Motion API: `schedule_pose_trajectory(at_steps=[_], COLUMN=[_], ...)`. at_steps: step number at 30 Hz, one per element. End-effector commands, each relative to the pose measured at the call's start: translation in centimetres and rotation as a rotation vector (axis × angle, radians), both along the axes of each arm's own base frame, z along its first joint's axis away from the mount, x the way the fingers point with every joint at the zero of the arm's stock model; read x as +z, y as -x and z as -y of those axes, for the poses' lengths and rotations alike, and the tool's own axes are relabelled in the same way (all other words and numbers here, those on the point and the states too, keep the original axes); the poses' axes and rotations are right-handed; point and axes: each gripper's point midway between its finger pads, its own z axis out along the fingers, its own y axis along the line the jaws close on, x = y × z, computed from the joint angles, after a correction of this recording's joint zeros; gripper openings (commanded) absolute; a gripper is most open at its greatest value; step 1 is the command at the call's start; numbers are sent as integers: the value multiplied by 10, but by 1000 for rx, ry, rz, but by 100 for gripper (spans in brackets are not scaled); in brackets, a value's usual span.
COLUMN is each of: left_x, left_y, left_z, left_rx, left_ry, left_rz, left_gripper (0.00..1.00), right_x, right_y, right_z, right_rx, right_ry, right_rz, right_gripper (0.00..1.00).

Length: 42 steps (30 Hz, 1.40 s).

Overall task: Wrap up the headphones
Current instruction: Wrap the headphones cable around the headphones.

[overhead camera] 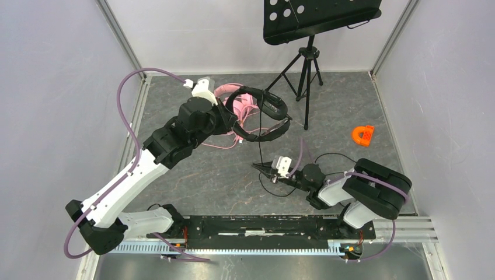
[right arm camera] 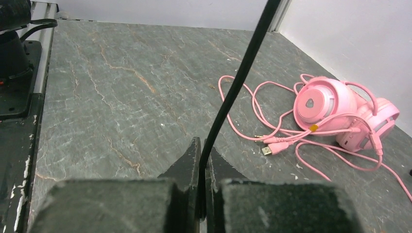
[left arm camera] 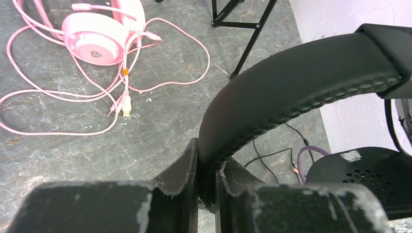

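My left gripper (overhead camera: 233,123) is shut on the headband of the black headphones (overhead camera: 262,114) and holds them above the floor; the band (left arm camera: 296,82) arches up from my jaws in the left wrist view. My right gripper (overhead camera: 258,167) is shut on the thin black cable (right arm camera: 233,92), which rises taut from my jaws (overhead camera: 261,149). The pink headphones (overhead camera: 242,105) lie behind the black ones, with their pink cable (left arm camera: 63,104) loosely spread on the floor; they also show in the right wrist view (right arm camera: 340,109).
A black music stand on a tripod (overhead camera: 306,64) stands at the back centre. A small orange plastic piece (overhead camera: 363,135) lies at the right. More black cable (overhead camera: 274,189) loops on the floor by the right arm. Grey walls close in both sides.
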Motion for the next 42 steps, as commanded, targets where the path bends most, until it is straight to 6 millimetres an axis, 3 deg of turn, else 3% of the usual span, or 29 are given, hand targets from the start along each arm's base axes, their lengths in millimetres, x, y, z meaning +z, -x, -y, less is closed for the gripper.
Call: schedule_pose_trajectory(at_steps=[1, 5, 10, 17, 22, 27, 34, 38, 42], left_x=[58, 71, 68, 61, 46, 23, -8, -31, -41], left_y=[-4, 2, 18, 70, 108, 125, 119, 104, 89], left_z=[-8, -3, 1, 15, 23, 23, 20, 10, 5], left_rx=[41, -10, -112, -446, -708, -858, -932, -972, -1019], left_ry=[92, 112, 68, -1, -62, -139, -288, -455, -601], left_rz=[118, 151, 133, 142, 143, 120, 68, 148, 283], left_gripper=[2, 2, 2, 2, 2, 2, 2, 2, 2], right_x=[36, 33, 42, 62, 82, 97, 97, 89, 80], right_y=[5, 4, -6, -27, -33, -34, -17, -9, -5], right_z=[17, 22, 40, 77, 90, 99, 88, 77, 69], right_rx=[-24, -41, -116, -275, -321, -340, -228, -150, -111], right_ry=[-118, -88, -116, -179, -213, -231, -200, -136, -28], right_rz=[93, 99, 109, 148, 200, 223, 179, 43, -124], right_gripper=[0, 0, 0, 4, 6, 9, 11, 8, 6])
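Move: The left hand holds the black headphones by the headband; their middle lies about 10 cm to its right and 3 cm ahead, roughly level with it. From the right hand, shut on the cable, the headphones are some 13 cm ahead, neither left nor right, and about 16 cm up. The left gripper is about 10 cm ahead and 10 cm left of it, 17 cm up. The pink headset lies about 30 cm ahead, 11 cm left and 12 cm below. Still pinching the cable, the right hand carries it about 7 cm to the right and 9 cm up, easing back left a little at the end. Meanwhile the left hand keeps its grip on the headband, rises slightly, then swings the headphones back about 10 cm towards the robot and sinks some 5 cm from its highest point, turning about 50 degrees clockwise and rolling its left side up. ##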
